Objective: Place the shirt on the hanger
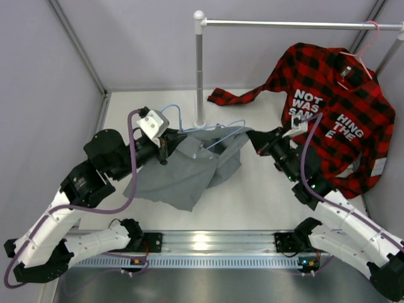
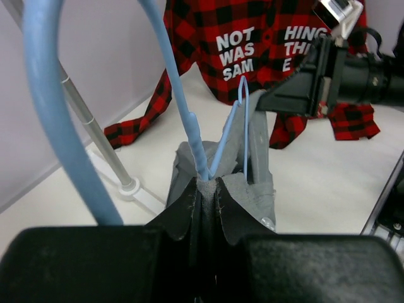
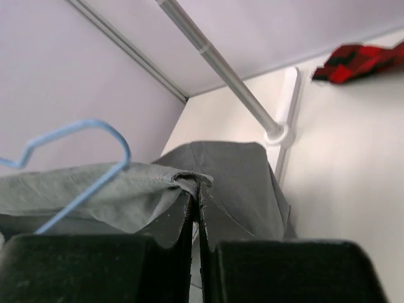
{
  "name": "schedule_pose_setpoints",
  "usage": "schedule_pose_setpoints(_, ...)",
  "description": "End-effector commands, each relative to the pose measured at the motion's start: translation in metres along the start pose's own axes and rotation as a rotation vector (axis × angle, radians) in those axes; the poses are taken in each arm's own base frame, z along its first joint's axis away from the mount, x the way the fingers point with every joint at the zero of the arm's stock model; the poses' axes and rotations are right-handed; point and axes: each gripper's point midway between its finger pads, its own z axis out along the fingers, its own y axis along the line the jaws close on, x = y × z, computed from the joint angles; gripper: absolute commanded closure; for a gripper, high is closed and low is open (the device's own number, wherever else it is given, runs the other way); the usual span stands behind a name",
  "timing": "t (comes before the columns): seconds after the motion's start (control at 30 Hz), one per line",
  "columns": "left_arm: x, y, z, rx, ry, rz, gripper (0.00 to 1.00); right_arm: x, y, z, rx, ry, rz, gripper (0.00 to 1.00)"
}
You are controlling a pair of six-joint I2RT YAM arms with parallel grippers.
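The grey-green shirt (image 1: 189,170) hangs between my two grippers, lifted at its top edge. The light-blue hanger (image 1: 222,131) runs along that top edge, and its hook (image 1: 173,115) sticks up by my left gripper. My left gripper (image 1: 167,146) is shut on the hanger's neck (image 2: 201,158) together with shirt cloth (image 2: 252,186). My right gripper (image 1: 255,139) is shut on a folded edge of the shirt (image 3: 189,180). The hanger (image 3: 95,129) also shows at the left of the right wrist view, above the cloth (image 3: 240,170).
A red-and-black plaid shirt (image 1: 334,107) hangs on a pink hanger (image 1: 360,60) from the rail (image 1: 297,24) at the back right, one sleeve trailing on the table (image 1: 237,95). The rack pole (image 1: 199,69) stands just behind the grey shirt. Walls close in on the left and right.
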Motion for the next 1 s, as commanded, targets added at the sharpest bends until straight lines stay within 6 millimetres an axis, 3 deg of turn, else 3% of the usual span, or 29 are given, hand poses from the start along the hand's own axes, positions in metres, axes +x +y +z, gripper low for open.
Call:
schedule_pose_setpoints(0.0,-0.009,-0.011,-0.009,0.077,-0.059,0.069,1.0,-0.013,-0.008,0.003,0.065,0.085,-0.137,1.0)
schedule_pose_setpoints(0.13,-0.012,-0.014,-0.014,0.1,-0.074,0.097,1.0,-0.033,0.005,0.013,0.046,0.103,-0.205,1.0)
schedule_pose_setpoints(0.17,-0.01,-0.014,-0.014,0.103,-0.072,0.103,1.0,-0.048,0.019,0.015,0.017,0.081,-0.213,1.0)
schedule_pose_setpoints(0.23,0.0,-0.007,-0.009,0.064,-0.043,0.124,1.0,-0.047,0.016,0.015,0.04,0.118,-0.233,1.0)
schedule_pose_setpoints(0.33,0.017,0.018,-0.001,-0.075,0.025,0.128,1.0,-0.059,0.027,0.01,0.028,0.102,-0.241,1.0)
schedule_pose_setpoints(0.43,0.028,0.03,0.011,-0.147,0.078,0.128,1.0,-0.058,0.035,0.006,-0.011,0.125,-0.251,1.0)
schedule_pose_setpoints(0.57,0.027,0.021,0.031,-0.108,0.094,0.091,1.0,-0.044,0.063,0.001,-0.179,0.196,-0.268,1.0)
schedule_pose_setpoints(0.77,-0.009,0.009,0.051,-0.063,-0.056,-0.024,1.0,-0.012,0.103,-0.015,-0.42,0.283,-0.233,1.0)
schedule_pose_setpoints(0.87,-0.03,0.016,0.059,-0.114,-0.162,-0.103,1.0,0.017,0.1,-0.019,-0.384,0.305,-0.194,1.0)
schedule_pose_setpoints(0.97,-0.039,0.033,0.067,-0.215,-0.21,-0.177,1.0,0.046,0.076,-0.02,-0.282,0.314,-0.17,1.0)
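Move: The right hand grips the grey shirt's front edge. The hanger's bare free end is just beside it, about 3 cm to its left, 1 cm ahead and 5 cm up. The shirt body hangs some 12 cm left of that hand, 3 cm back and 8 cm below; the rack post's foot is about 20 cm ahead, 13 cm left and 25 cm below. From the left hand, which holds hanger and cloth together, the free end is roughly 16 cm right, 8 cm ahead and 8 cm below. Still pinching the shirt edge, the right hand lifts it about 5 cm to clear the hanger's free end, then draws it back and to the left some 6 cm each way, turning about 25 degrees counter-clockwise and dipping a little at the last, so the cloth wraps over that shoulder. The left hand keeps hanger and cloth clamped, eases back slightly, then feeds the hanger forward and right into the shirt, sinking some 6 cm before coming halfway up again. ##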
